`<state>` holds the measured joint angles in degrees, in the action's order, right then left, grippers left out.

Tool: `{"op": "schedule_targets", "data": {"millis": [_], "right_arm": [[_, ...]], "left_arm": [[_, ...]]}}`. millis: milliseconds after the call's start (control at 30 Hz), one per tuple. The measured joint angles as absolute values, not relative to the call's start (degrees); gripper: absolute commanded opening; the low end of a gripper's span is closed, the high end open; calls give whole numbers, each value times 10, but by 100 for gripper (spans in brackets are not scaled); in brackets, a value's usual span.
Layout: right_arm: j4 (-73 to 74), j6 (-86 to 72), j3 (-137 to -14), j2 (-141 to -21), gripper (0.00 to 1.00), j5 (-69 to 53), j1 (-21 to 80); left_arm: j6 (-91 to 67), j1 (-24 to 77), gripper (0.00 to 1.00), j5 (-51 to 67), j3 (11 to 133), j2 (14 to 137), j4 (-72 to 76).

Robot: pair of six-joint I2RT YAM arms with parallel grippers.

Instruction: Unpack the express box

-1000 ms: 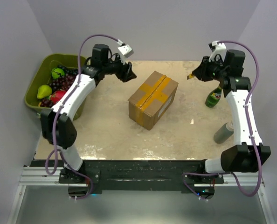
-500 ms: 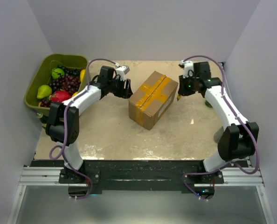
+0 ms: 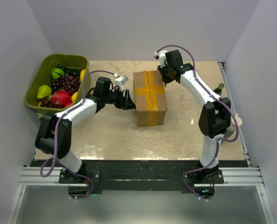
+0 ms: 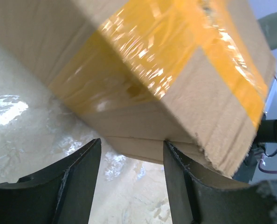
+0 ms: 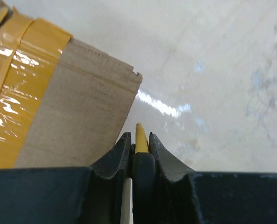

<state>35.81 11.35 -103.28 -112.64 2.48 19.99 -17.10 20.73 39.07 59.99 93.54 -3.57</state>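
The express box (image 3: 150, 95), brown cardboard crossed with yellow tape, stands mid-table with its flaps taped down. My left gripper (image 3: 129, 100) is low at its left side and open. In the left wrist view the box (image 4: 143, 70) fills the top, and the gripper (image 4: 131, 145) has one fingertip (image 4: 172, 149) against the carton's side. My right gripper (image 3: 166, 74) is at the box's far right corner, shut on a black tool with a yellow tip (image 5: 140, 134). The cardboard corner (image 5: 82, 107) lies just left of that gripper (image 5: 139, 136).
An olive-green bin (image 3: 72, 59) full of fruit stands at the far left of the table. A green bottle (image 3: 218, 87) lies near the right edge, behind my right arm. Purple cables loop over both arms.
Both arms have closed in on the box, the right one swinging far left to its back corner. The box has turned from slanted to square with the table.
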Motion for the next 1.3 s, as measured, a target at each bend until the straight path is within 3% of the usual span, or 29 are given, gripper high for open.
{"op": "schedule_targets", "data": {"millis": [467,600,733,900,1033,1167,1300], "right_arm": [[312,124,-1225,-1274,0,-51,282],[304,119,-1270,-1307,0,-57,284],[302,115,-1270,-1289,0,-47,272],[307,109,-1164,-1158,0,-35,211],[316,103,-1004,-995,0,-15,149],[336,89,-866,-877,0,-11,156],[361,76,-774,-838,0,-32,177]], "left_arm": [[-144,214,59,496,603,907,-77],[-12,211,61,566,720,913,-228],[41,175,62,578,830,912,-258],[39,115,63,466,893,919,-208],[25,113,62,319,914,972,-162],[11,114,62,218,923,1046,-154],[2,114,62,145,920,1088,-159]]}}
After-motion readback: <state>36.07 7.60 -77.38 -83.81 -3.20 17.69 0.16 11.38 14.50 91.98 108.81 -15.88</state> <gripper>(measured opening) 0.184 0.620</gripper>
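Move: The taped box's middle is about 7 cm ahead of the left hand, 9 cm to its right and slightly below; that hand is beside the near end of the box's left side. From the right hand, which holds the cutter near the far right corner, the box's middle lies some 8 cm back, 8 cm left and 6 cm lower. The fruit bin is roughly 44 cm left of the left hand and 13 cm ahead; the green bottle is about 32 cm right of the right hand and 3 cm back. The box is swung counter-clockwise between the hands: the right, still gripping the cutter, pushes its far right part some 14 cm left and a little forward, while the left draws back about 5 cm along the near left side. Both then lift clear; the left arcs up, forward and left and sinks by the far left end, and the right swings up, back and right, then lowers off the right side, fingers unchanged. ##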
